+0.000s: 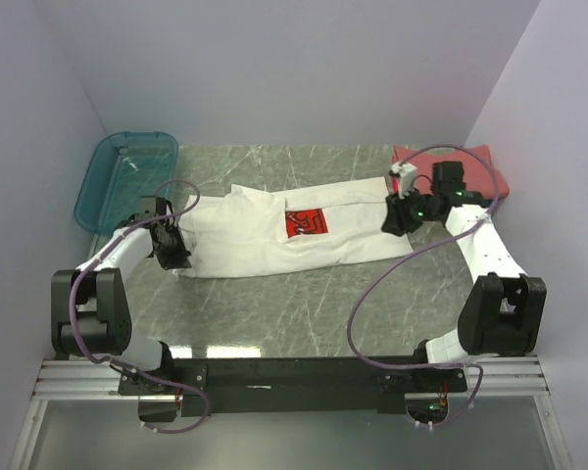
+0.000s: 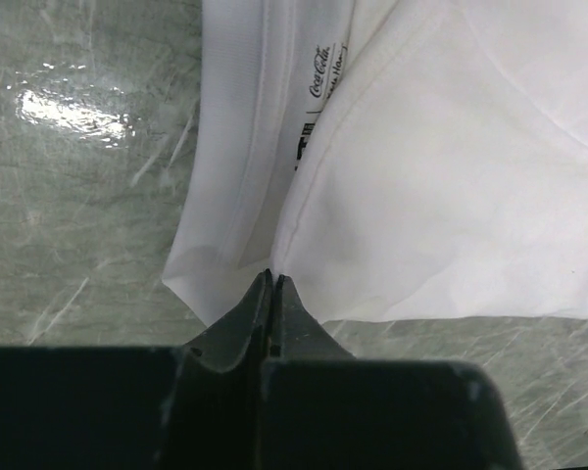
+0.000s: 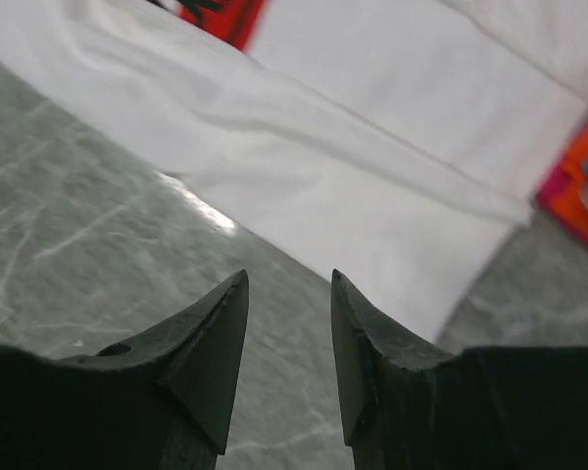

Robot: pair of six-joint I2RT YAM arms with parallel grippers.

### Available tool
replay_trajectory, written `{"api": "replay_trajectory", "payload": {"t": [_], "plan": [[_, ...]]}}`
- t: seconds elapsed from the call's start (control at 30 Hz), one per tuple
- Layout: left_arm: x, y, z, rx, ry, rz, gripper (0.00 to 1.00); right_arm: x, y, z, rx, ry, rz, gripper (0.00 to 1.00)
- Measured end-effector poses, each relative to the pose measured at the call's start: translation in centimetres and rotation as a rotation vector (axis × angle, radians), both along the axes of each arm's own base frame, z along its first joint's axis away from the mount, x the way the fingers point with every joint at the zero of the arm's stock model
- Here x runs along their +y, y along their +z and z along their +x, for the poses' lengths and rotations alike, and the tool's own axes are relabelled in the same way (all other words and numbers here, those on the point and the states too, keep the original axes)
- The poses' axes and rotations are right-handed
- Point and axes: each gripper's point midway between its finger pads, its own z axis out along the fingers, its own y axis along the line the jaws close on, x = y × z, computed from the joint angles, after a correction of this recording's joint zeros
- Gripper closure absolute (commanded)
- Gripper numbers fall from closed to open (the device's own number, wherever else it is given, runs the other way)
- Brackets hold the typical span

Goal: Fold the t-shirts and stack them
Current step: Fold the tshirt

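A white t-shirt (image 1: 265, 240) with a red square chest print (image 1: 306, 223) lies stretched left to right across the marble table. My left gripper (image 1: 173, 257) is at the shirt's left end. In the left wrist view its jaws (image 2: 272, 277) are shut, with the tips pinched into the edge of the white cloth (image 2: 451, 176). My right gripper (image 1: 397, 220) hovers at the shirt's right end. Its jaws (image 3: 289, 279) stand open over bare table just short of the white fabric (image 3: 372, 147), and nothing is between them. A folded coral-red t-shirt (image 1: 492, 174) lies at the back right, and its orange-red edge (image 3: 583, 186) shows in the right wrist view.
A teal plastic bin (image 1: 118, 181) stands at the back left, close to my left arm. White walls close in the table on the left, back and right. The arm bases and their looping cables (image 1: 372, 323) fill the near edge.
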Motion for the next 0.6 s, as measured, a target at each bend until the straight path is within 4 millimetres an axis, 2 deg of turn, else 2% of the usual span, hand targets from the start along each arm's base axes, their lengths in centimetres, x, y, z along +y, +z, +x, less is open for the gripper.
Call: {"api": "replay_trajectory", "payload": {"t": [0.13,0.23,0.33,0.47,0.6], "plan": [[-0.3,0.5,0.1,-0.016,-0.008,-0.016,0.99,-6.1,-2.9,-0.4,0.071,-0.188,-0.057,0.54],[-0.6,1.1,0.2,-0.038,-0.016,-0.029,0.99,-8.8,-5.3,-0.9,0.139,-0.271,-0.091,0.54],[-0.8,1.8,0.3,-0.063,-0.024,-0.042,0.99,-9.9,-7.4,-0.5,0.187,-0.305,-0.114,0.54],[-1.2,2.4,0.4,-0.084,-0.035,-0.062,0.99,-10.3,-9.8,0.3,0.247,-0.329,-0.114,0.54],[-1.6,2.6,0.3,-0.085,-0.046,-0.08,0.99,-10.6,-11.2,1.5,0.283,-0.352,-0.109,0.54]]}}
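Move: The t-shirt's near-right corner lies about 11 cm to the right of the right hand, level with it fore and aft, and some 13 cm below. The folded stack's middle is roughly 18 cm ahead and 21 cm right, 9 cm below; the red print is about 9 cm ahead and 16 cm left, 13 cm below. From the left hand that same corner is some 56 cm to the right, 1 cm ahead, 2 cm lower. Swinging right and then sinking, each by some 11 cm, the right hand comes down close over the t-shirt's near-right corner, turning about 20 degrees clockwise and tipping steeper, fingers staying half open. Meanwhile the left hand, shut on the near-left edge of the shirt, keeps its pinch and lifts 2 to 3 cm, drifting slightly right. ##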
